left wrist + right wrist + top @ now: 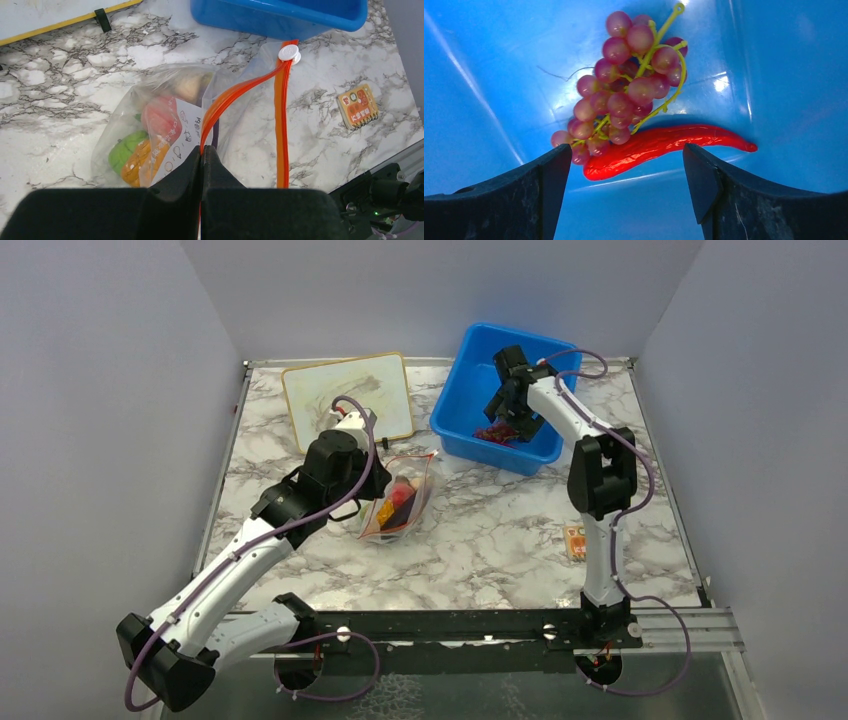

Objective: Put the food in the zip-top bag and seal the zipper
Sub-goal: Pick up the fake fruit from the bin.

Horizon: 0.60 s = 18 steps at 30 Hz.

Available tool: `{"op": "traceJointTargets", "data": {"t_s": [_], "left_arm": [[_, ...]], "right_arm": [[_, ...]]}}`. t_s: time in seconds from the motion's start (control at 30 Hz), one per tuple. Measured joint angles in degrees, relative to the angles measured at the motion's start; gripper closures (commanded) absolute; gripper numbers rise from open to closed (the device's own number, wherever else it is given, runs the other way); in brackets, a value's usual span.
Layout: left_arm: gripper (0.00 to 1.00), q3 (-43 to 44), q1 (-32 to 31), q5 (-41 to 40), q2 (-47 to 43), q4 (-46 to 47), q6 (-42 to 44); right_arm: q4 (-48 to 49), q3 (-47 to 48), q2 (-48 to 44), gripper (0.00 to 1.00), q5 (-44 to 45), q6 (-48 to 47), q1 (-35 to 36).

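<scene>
The clear zip-top bag (400, 502) (150, 125) lies mid-table holding a green lime (125, 150), an orange piece (140, 162) and a pink-red peach (160, 117). Its orange-red zipper (235, 92) gapes open, with a white slider (289, 52) at the far end. My left gripper (202, 150) is shut on one side of the zipper strip near the bag's mouth. My right gripper (626, 155) hangs open inside the blue bin (500, 395), just above a red chili (664, 142) and a pinkish-purple grape bunch (629, 85). Nothing sits between its fingers.
A whiteboard with a yellow frame (348, 400) lies at the back left. A small orange card (576, 540) (357, 106) rests at the right of the table. Grey walls close in three sides.
</scene>
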Motion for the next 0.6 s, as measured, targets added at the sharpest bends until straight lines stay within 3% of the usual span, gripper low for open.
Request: {"op": "traceJointTargets", "data": {"t_s": [0.23, 0.6], "left_arm": [[1.0, 0.7, 0.0, -0.2, 0.3, -1.3, 0.8], [1.0, 0.9, 0.0, -0.3, 1.1, -2.5, 1.2]], "right_arm": [[-2.3, 2.7, 3.7, 0.18, 1.0, 5.7, 0.0], [-1.0, 11.7, 11.1, 0.22, 3.4, 6.8, -0.2]]}}
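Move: The bunch of grapes lies on the bin floor about 3 cm ahead of the open right gripper, neither left nor right of it, and some 6 cm below. The red pepper lies against the bin's near wall, roughly 5 cm nearer the base than the grapes and level with them sideways; the blue bin's middle is about 8 cm ahead of the hand, straight out. From the left gripper the grapes are some 24 cm ahead, 21 cm right and 21 cm below. Lower the right gripper towards the grapes, first almost straight down, then mainly forward and still sinking: about 4 cm forward and 3 cm down in all. Turn the wrist slightly clockwise, under 10 degrees, and keep the fingers wide open so the bunch comes between the fingertips. Keep the left gripper shut on the bag's zipper edge. ##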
